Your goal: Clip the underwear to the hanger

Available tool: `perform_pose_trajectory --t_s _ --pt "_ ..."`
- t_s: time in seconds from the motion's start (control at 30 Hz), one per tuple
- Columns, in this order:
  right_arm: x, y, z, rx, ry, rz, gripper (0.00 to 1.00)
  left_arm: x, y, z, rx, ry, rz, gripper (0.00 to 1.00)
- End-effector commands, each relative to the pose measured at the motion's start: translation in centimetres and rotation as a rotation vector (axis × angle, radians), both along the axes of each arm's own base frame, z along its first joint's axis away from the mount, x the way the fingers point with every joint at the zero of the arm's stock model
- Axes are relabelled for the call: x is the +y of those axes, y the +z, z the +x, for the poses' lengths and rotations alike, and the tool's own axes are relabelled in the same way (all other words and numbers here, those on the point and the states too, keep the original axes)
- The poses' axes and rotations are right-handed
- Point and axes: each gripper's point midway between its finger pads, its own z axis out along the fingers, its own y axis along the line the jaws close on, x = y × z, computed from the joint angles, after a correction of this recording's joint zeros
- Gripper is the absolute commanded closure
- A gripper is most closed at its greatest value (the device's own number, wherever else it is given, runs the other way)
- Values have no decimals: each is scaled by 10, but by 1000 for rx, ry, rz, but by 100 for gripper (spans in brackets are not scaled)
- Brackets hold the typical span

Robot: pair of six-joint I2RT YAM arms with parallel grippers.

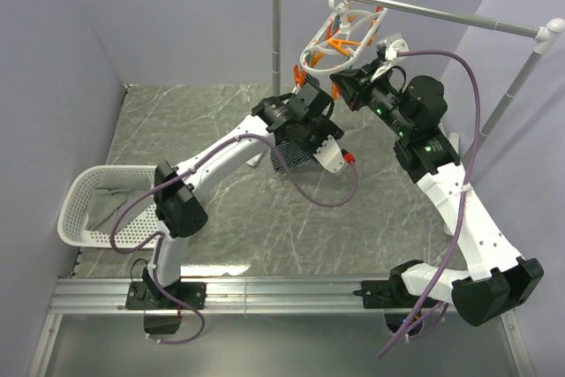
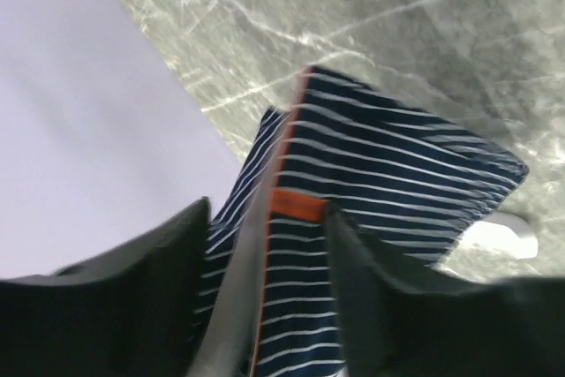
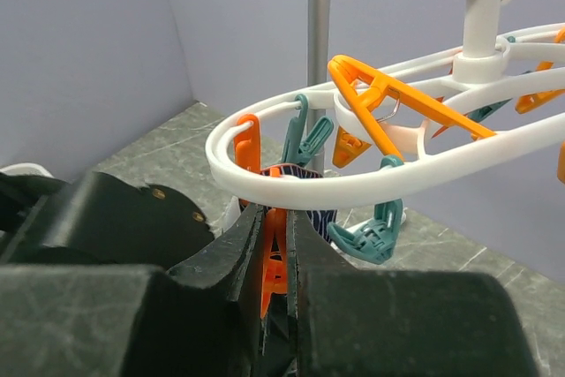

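The white oval hanger (image 1: 340, 37) hangs by its hook from the grey rail, with orange and teal pegs dangling from its rings (image 3: 353, 178). My right gripper (image 3: 275, 218) is just under the near ring, shut on an orange peg (image 3: 274, 262). A bit of the navy striped underwear (image 3: 323, 218) shows right behind that peg. In the left wrist view the underwear (image 2: 380, 165) hangs down between the two dark fingers (image 2: 132, 289), showing its orange trim and a grey band. My left gripper (image 2: 267, 214) has its jaws apart around the fabric. From above, the underwear (image 1: 290, 152) hangs below the left gripper (image 1: 311, 87).
The grey metal rail stand (image 1: 424, 8) spans the back right, with its post (image 3: 318, 41) just behind the hanger. A white mesh basket (image 1: 88, 184) holding a grey-green cloth (image 1: 110, 205) sits at the left table edge. Lilac walls close in on the left and at the back.
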Motion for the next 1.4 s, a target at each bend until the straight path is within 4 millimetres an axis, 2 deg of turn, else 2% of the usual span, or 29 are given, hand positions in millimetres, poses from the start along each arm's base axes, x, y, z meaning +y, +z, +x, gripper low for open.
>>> perform_pose_trajectory --t_s 0.0,0.03,0.07,0.13,0.17,0.2,0.33,0.37,0.47,0.53,0.57,0.6,0.63,0.67,0.7,0.73,0.77,0.8,0.83,0.87,1.03,1.07,1.13,1.17,1.2,1.37 --pt "-3 18 -1 -39 -22 15 100 4 -1 8 -38 10 77 47" --pt "-2 19 -1 -38 -17 16 100 6 -3 8 -36 11 95 52" --pt "-2 19 -2 -40 -17 16 100 11 -11 9 -25 17 134 66" --pt "-2 20 -1 -41 -20 17 100 11 -8 8 -18 21 129 83" --pt "-2 21 -1 -45 -20 15 100 12 -6 4 -1 11 121 95" --pt "-2 20 0 -46 -22 14 100 11 -5 1 9 5 110 100" --pt "-3 20 2 -47 -31 10 100 12 7 -14 50 -39 54 100" --pt "-3 20 2 -46 -31 9 100 15 18 -18 51 -46 27 100" --pt "-4 20 3 -47 -37 10 100 19 25 -29 86 -76 -34 100" --pt "-5 21 3 -47 -41 16 100 14 37 -31 85 -104 -118 100" --pt "-4 20 3 -44 -37 19 100 22 39 -33 89 -100 -141 100" --pt "-4 22 2 -50 -35 23 100 20 45 -38 106 -118 -187 100" --pt "-4 22 2 -48 -37 27 100 20 65 -37 67 -128 -254 100" --pt "-4 23 1 -47 -33 32 100 25 57 -36 90 -120 -265 100" --pt "-4 24 1 -46 -34 37 100 23 61 -41 118 -132 -313 100" --pt "-4 22 2 -42 -34 36 100 23 84 -40 72 -138 -388 100" --pt "-4 24 1 -44 -30 41 100 28 74 -38 88 -128 -405 100" --pt "-3 25 0 -45 -27 45 100 29 77 -39 97 -119 -450 100" --pt "-3 25 -1 -45 -24 49 100 27 115 -41 8 -163 -570 100" --pt "-3 26 -2 -45 -19 56 100 31 96 -40 27 -150 -573 100" --pt "1 27 -6 -33 11 78 100 32 122 -52 -11 -175 -735 100" --pt "1 28 -7 -29 13 88 100 33 113 -52 -1 -174 -741 100" --pt "3 28 -9 -26 30 93 100 33 135 -53 -91 -211 -819 100" --pt "5 29 -11 -23 41 100 100 33 130 -55 -93 -217 -835 100" --pt "5 29 -13 -23 52 102 100 32 142 -56 -130 -234 -883 100" --pt "9 28 -16 -20 78 106 100 29 150 -52 -135 -229 -942 100"
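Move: The near loose edge of the striped underwear's waistband lies between and just beyond the left hand's open fingers, about 1 cm ahead, 1 cm right and 3 cm below. The orange clip in the right hand is some 20 cm above the left hand and about 1 cm ahead; the clip already holding the other side of the underwear is about 7 cm left and 3 cm ahead of that clip. For the right hand, the loose edge is roughly 23 cm below and 1 cm ahead. The left hand dips about 2.5 cm with a slight reach forward while its fingers shut and pinch the loose waistband edge, then lifts it some 11 cm towards the orange clip on the hanger, drawing back about 5 cm and ending a little to the left, as the wrist swings some 45 degrees so that the down-slanting fingers end nearly level, pointing right. The right hand stays almost in place with its fingers still on the orange clip, turning only a few degrees. ##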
